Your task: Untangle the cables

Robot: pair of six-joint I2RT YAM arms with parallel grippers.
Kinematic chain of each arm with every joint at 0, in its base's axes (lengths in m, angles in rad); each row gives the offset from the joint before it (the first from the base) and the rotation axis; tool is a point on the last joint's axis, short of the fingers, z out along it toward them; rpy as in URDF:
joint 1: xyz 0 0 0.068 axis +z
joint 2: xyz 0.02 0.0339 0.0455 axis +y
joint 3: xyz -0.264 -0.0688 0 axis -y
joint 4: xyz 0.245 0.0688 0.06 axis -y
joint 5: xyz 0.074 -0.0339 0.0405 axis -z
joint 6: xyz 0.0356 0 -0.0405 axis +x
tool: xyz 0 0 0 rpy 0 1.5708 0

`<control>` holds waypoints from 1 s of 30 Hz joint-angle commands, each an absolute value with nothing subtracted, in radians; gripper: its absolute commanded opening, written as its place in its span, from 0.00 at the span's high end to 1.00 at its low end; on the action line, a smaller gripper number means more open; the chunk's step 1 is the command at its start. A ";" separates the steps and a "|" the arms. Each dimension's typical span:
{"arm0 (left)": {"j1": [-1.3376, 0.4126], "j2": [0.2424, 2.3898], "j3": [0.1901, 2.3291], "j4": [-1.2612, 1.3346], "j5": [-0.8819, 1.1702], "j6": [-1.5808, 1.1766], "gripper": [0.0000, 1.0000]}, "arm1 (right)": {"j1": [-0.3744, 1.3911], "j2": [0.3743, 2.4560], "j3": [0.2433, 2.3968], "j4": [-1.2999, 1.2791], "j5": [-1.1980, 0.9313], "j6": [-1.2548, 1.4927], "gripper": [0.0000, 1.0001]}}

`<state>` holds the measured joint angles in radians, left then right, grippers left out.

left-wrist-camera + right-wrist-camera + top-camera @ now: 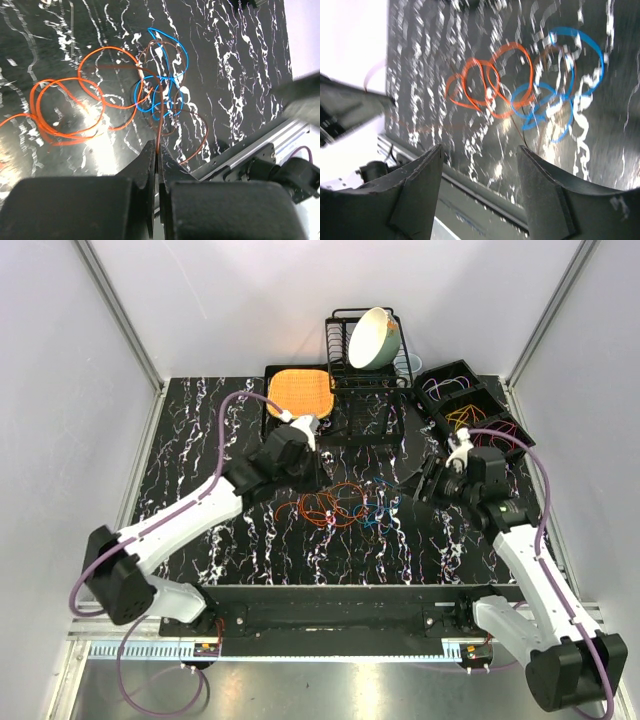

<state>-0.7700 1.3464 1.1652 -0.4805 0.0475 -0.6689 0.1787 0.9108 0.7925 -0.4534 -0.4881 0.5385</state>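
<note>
The cables [338, 505] lie tangled in the middle of the black marbled table [200, 480]. In the left wrist view I see orange loops [70, 107], a blue cable [167, 90] and a maroon-brown cable [192, 127] crossing each other. My left gripper [158, 149] is shut on the maroon-brown strand, which runs up from between its tips into the knot. From above, that gripper [312, 476] sits just left of the pile. My right gripper [480, 150] is open and holds nothing. It hovers right of the pile [425, 485], and its view shows the orange loops [490, 82] and blue loops [565, 75], blurred.
A dish rack [345, 390] holding a tilted bowl [372, 338] stands at the back. An orange pad on a black tray [298, 390] is beside it. Black bins [465, 405] with more wires sit at the back right. The metal rail of the table's near edge [485, 192] runs close below the right gripper.
</note>
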 commanded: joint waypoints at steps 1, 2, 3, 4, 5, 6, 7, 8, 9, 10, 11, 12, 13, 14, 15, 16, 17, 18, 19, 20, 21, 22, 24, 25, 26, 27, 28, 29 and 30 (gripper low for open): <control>-0.756 1.416 1.207 -0.350 0.089 -0.718 1.00 | 0.215 0.902 0.726 -0.471 -0.454 0.578 0.35; -0.755 1.449 1.201 -0.342 0.097 -0.732 1.00 | 0.219 0.905 0.721 -0.479 -0.436 0.583 0.35; -0.753 1.465 1.197 -0.330 0.110 -0.739 1.00 | 0.222 0.914 0.715 -0.480 -0.433 0.589 0.36; -0.756 1.480 1.190 -0.319 0.150 -0.747 1.00 | 0.225 0.920 0.712 -0.482 -0.420 0.588 0.36; -0.764 1.506 1.166 -0.304 0.172 -0.767 1.00 | 0.230 0.936 0.712 -0.492 -0.413 0.588 0.36; -0.770 1.515 1.151 -0.267 0.187 -0.778 1.00 | 0.232 0.942 0.712 -0.494 -0.407 0.588 0.36; -0.779 1.526 1.135 -0.247 0.205 -0.788 1.00 | 0.235 0.946 0.707 -0.497 -0.388 0.588 0.36; -0.804 1.545 1.106 -0.230 0.212 -0.804 1.00 | 0.235 0.953 0.706 -0.503 -0.376 0.588 0.36; -0.816 1.555 1.097 -0.207 0.212 -0.805 1.00 | 0.235 0.954 0.706 -0.505 -0.361 0.583 0.36; -0.840 1.565 1.091 -0.199 0.210 -0.810 1.00 | 0.235 0.957 0.710 -0.509 -0.333 0.581 0.36; -0.851 1.574 1.079 -0.193 0.209 -0.814 1.00 | 0.235 0.965 0.716 -0.518 -0.319 0.580 0.36; -0.862 1.592 1.072 -0.183 0.207 -0.816 1.00 | 0.233 0.969 0.721 -0.526 -0.307 0.577 0.36; -0.885 1.598 1.065 -0.180 0.190 -0.813 1.00 | 0.235 0.974 0.733 -0.537 -0.287 0.578 0.36; -0.897 1.608 1.062 -0.178 0.180 -0.811 1.00 | 0.235 0.986 0.736 -0.538 -0.281 0.584 0.36; -0.908 1.627 1.062 -0.179 0.161 -0.807 1.00 | 0.235 0.992 0.738 -0.543 -0.276 0.589 0.35; -0.934 1.646 1.069 -0.179 0.157 -0.795 1.00 | 0.235 0.997 0.742 -0.552 -0.270 0.591 0.35; -0.945 1.666 1.077 -0.181 0.156 -0.790 1.00 | 0.235 1.006 0.741 -0.554 -0.270 0.594 0.35; -0.954 1.684 1.086 -0.181 0.158 -0.787 1.00 | 0.235 1.011 0.738 -0.555 -0.271 0.591 0.35; -0.968 1.727 1.101 -0.183 0.164 -0.785 1.00 | 0.235 1.011 0.726 -0.557 -0.272 0.588 0.35; -0.972 1.745 1.109 -0.183 0.166 -0.785 1.00 | 0.235 1.009 0.718 -0.557 -0.272 0.586 0.35; -0.977 1.765 1.114 -0.183 0.166 -0.787 1.00 | 0.235 1.011 0.712 -0.555 -0.272 0.586 0.35; -0.983 1.790 1.121 -0.183 0.166 -0.788 1.00 | 0.235 1.011 0.697 -0.554 -0.268 0.586 0.35; -0.985 1.813 1.124 -0.186 0.157 -0.792 1.00 | 0.233 1.020 0.689 -0.554 -0.271 0.588 0.35; -0.983 1.833 1.124 -0.186 0.150 -0.793 1.00 | 0.235 1.026 0.686 -0.549 -0.278 0.588 0.35; -0.983 1.841 1.126 -0.190 0.147 -0.793 1.00 | 0.235 1.044 0.683 -0.545 -0.282 0.586 0.35; -0.983 1.848 1.127 -0.193 0.140 -0.793 1.00 | 0.235 1.057 0.683 -0.538 -0.287 0.587 0.35; -0.983 1.861 1.135 -0.196 0.138 -0.792 1.00 | 0.236 1.065 0.680 -0.523 -0.297 0.589 0.36; -0.985 1.873 1.140 -0.199 0.138 -0.790 1.00 | 0.236 1.081 0.675 -0.514 -0.302 0.591 0.36; -0.983 1.881 1.143 -0.199 0.141 -0.788 1.00 | 0.238 1.092 0.673 -0.508 -0.308 0.592 0.38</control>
<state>-0.9844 1.8565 1.0882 -0.2295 0.1604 -0.7982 0.2276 1.0531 0.6838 -0.5468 -0.2981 0.5846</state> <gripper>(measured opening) 0.012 0.642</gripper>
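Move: The left hand holds one end of the brown cable; the blue cable, with brown loops lying over it, is about 14 cm to this hand's right, level with it and some 19 cm below. The orange cable lies almost underneath, 1 cm ahead and 2 cm right. From the open right hand the blue cable is about 7 cm left, 1 cm ahead and 19 cm down, the orange 20 cm left and 1 cm ahead. Left lowers its still-pinched brown cable some 19 cm, right and back beside the blue; open right sinks 10 cm. ##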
